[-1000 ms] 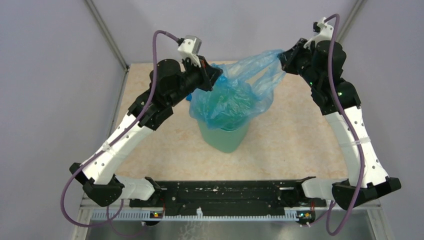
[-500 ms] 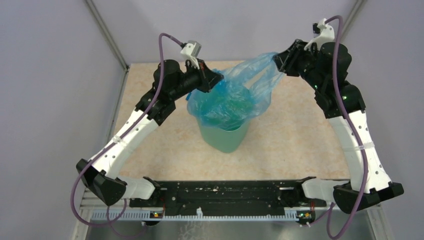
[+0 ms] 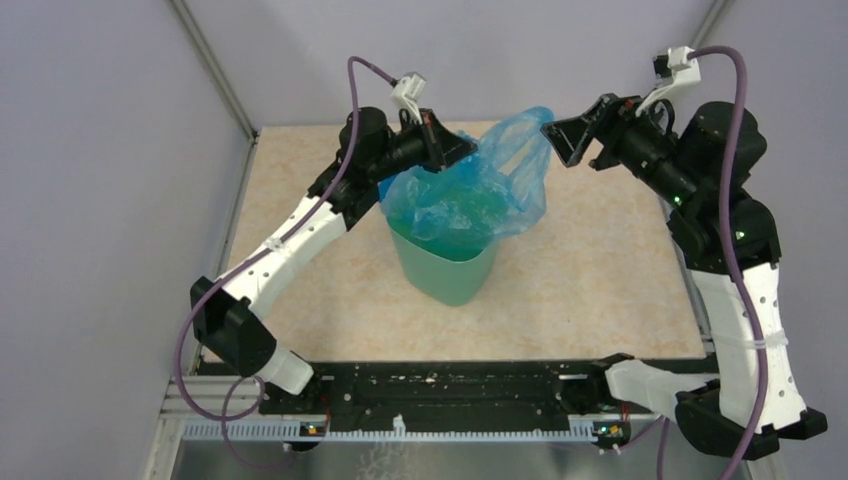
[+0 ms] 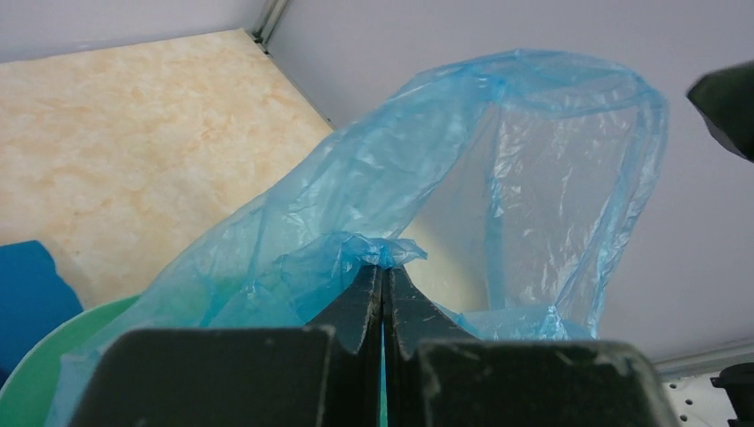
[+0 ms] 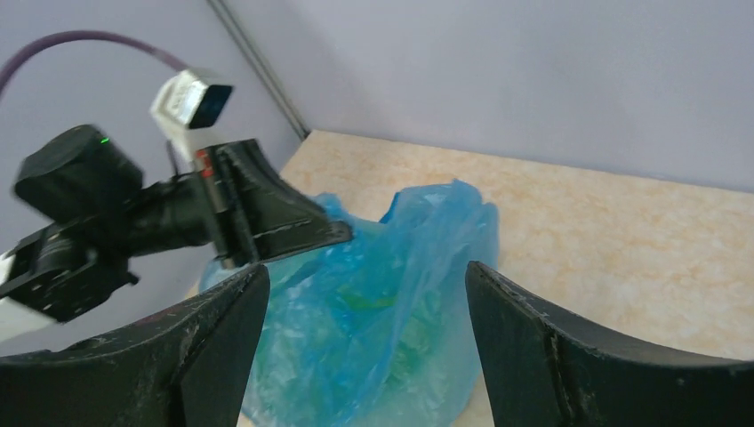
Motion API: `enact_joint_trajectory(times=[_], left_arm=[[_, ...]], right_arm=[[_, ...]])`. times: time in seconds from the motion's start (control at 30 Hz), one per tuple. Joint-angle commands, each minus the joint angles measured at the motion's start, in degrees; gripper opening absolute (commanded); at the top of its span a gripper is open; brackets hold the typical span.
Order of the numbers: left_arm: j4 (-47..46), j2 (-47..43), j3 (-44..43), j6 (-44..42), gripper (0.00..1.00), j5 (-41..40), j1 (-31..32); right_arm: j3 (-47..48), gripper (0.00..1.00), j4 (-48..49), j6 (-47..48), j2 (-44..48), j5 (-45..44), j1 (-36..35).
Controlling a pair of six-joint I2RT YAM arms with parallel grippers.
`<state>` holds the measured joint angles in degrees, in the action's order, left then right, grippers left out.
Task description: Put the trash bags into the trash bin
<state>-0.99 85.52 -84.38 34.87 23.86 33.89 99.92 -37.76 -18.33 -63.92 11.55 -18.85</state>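
Note:
A thin light-blue trash bag (image 3: 470,195) sits in the mint-green trash bin (image 3: 450,275), its upper part standing above the rim. My left gripper (image 3: 455,150) is over the bin's far-left side, shut on a bunched fold of the bag (image 4: 498,178) at its fingertips (image 4: 384,267). My right gripper (image 3: 562,135) hangs open just right of the bag's raised top, apart from it. In the right wrist view its open gripper (image 5: 364,271) frames the bag (image 5: 400,320), with nothing between the fingers, and the left gripper (image 5: 342,229) shows beyond.
The bin stands mid-table on the beige tabletop (image 3: 600,260). Grey walls and metal frame posts (image 3: 210,65) close the back and left. A dark blue thing (image 4: 27,285) lies beside the bin's rim (image 4: 36,374) on the left.
My right gripper has opened, let go of the bag's right edge and risen. The freed edge has slumped towards the bin. My left gripper has moved right, still holding the bag.

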Motion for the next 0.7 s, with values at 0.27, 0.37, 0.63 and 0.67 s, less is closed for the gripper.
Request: enact_joint_trajectory(times=[0.27,0.37,0.63,0.67], left_arm=[[-6.91,3.71,-3.21,6.94,0.0,2.15,0.25],[-4.08,3.25,-3.51,7.21,0.0,1.56,0.24],[0.73,0.66,-3.16,8.16,0.0,1.47,-0.94],[2.01,0.37,-3.02,8.3,0.0,1.67,-1.32]], right_arm=[[-2.16,0.79,4.66,3.37,0.56,2.17,-19.36],[-3.42,0.72,6.05,4.83,-1.47,-5.76,-29.19],[-12.93,0.58,17.25,7.87,-6.59,-20.61,-41.07],[-13.78,0.57,17.96,8.54,-7.42,-22.55,-42.04]])
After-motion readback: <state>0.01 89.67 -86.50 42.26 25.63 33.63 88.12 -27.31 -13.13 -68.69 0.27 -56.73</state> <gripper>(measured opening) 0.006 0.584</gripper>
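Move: The draped trash bag that the open right hand swings towards has its middle about 12 cm to that hand's left, some 3 cm ahead and 14 cm below. The trash bin under it is centred roughly 15 cm left, 6 cm ahead and 28 cm below; the blue cloth lies about 21 cm left, 18 cm ahead and 47 cm below. From the left hand, still pinching the bag, the bin's middle is 18 cm below, 1 cm back and 2 cm left. The right hand, empty and wide open, draws back away from the bag's raised flap, then sweeps about 17 cm left on the near side of the left hand and sinks over the bag's near part at the bin mouth, turning some 30 degrees counter-clockwise while its fingers close partway, with no grip on the bag seen yet. The left hand keeps its shut pinch on the bag above the bin, shifting only slightly right and down as its fingers tip down a little. ##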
